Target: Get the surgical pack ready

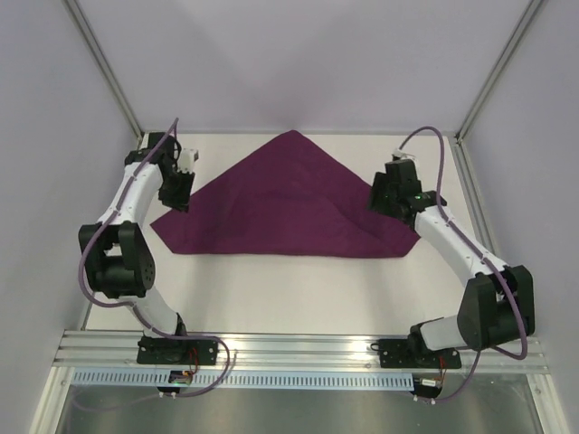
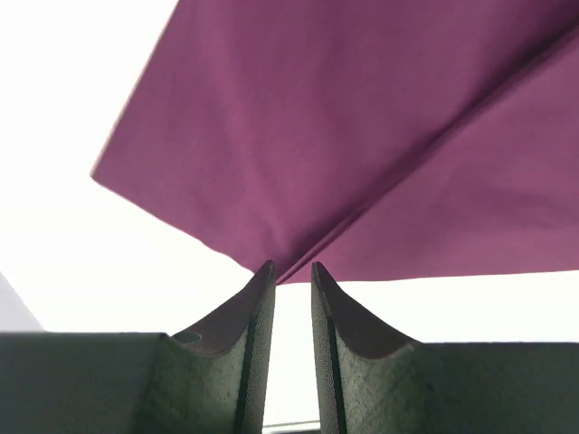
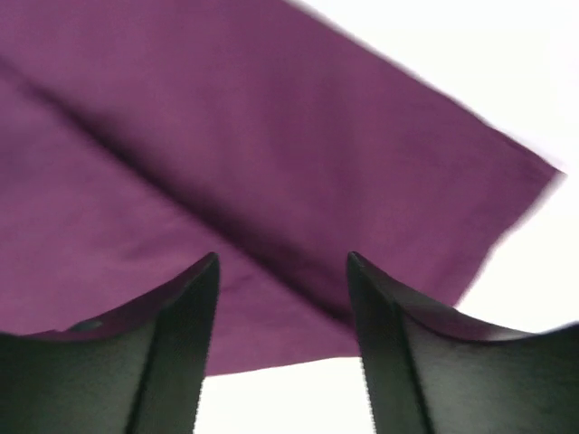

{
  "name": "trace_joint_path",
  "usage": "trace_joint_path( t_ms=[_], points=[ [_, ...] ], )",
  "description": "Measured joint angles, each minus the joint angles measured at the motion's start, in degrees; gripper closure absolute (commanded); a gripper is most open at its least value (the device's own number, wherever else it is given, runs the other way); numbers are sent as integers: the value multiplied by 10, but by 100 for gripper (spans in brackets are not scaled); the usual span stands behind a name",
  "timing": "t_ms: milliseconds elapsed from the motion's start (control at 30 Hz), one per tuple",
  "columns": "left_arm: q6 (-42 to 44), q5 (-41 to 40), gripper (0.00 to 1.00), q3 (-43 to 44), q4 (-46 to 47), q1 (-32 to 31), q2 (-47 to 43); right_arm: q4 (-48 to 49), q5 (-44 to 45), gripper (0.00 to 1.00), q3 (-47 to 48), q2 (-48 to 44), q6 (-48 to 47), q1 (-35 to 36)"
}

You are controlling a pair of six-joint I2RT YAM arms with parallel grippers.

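The surgical pack shows only as a deep-purple fabric sheet (image 1: pixel 289 203), folded into a flat triangle on the white table, its peak toward the back. My left gripper (image 1: pixel 178 201) hangs at the sheet's left corner. In the left wrist view its jaws (image 2: pixel 289 267) stand a narrow gap apart with only white table between them, and the fabric's (image 2: pixel 362 136) folded corner lies just beyond the tips. My right gripper (image 1: pixel 381 201) is over the right corner. Its jaws (image 3: pixel 283 258) are wide open above the fabric (image 3: pixel 226 136), holding nothing.
The white table (image 1: pixel 298 289) is bounded by pale walls with metal corner posts (image 1: pixel 109 72) at the back left and right. An aluminium rail (image 1: pixel 298 348) carrying both arm bases runs along the near edge.
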Motion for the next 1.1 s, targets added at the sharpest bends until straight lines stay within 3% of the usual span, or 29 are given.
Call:
trace_joint_path(
  t_ms=[133, 267, 400, 700, 1100],
  points=[
    [18, -17, 69, 19, 0, -82, -30, -2, 6, 71, 48, 21, -17, 104],
    [24, -11, 69, 19, -7, -149, -4, 3, -18, 87, 64, 83, -15, 126],
    [23, 2, 69, 18, -12, -174, 54, 9, -47, 100, 64, 158, -4, 139],
    [15, 51, 69, 20, -13, -177, 177, 59, -81, 99, 67, 252, 39, 155],
    [5, 58, 70, 49, -23, -178, 187, 47, -49, 98, 83, 255, 39, 159]
  ],
)
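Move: The purple cloth lies spread below both hands, its middle about 30 cm to the right of the left hand, 3 cm ahead and 9 below. From the right hand, the cloth's middle is some 28 cm left, 5 ahead and 10 below. The cloth's near left corner is 1 cm left and 8 back from the left hand; its near right corner is 3 cm right and 7 back from the right hand. Both hands swing inward about 12 cm and sink some 10 cm onto the cloth, right fingers closing. ##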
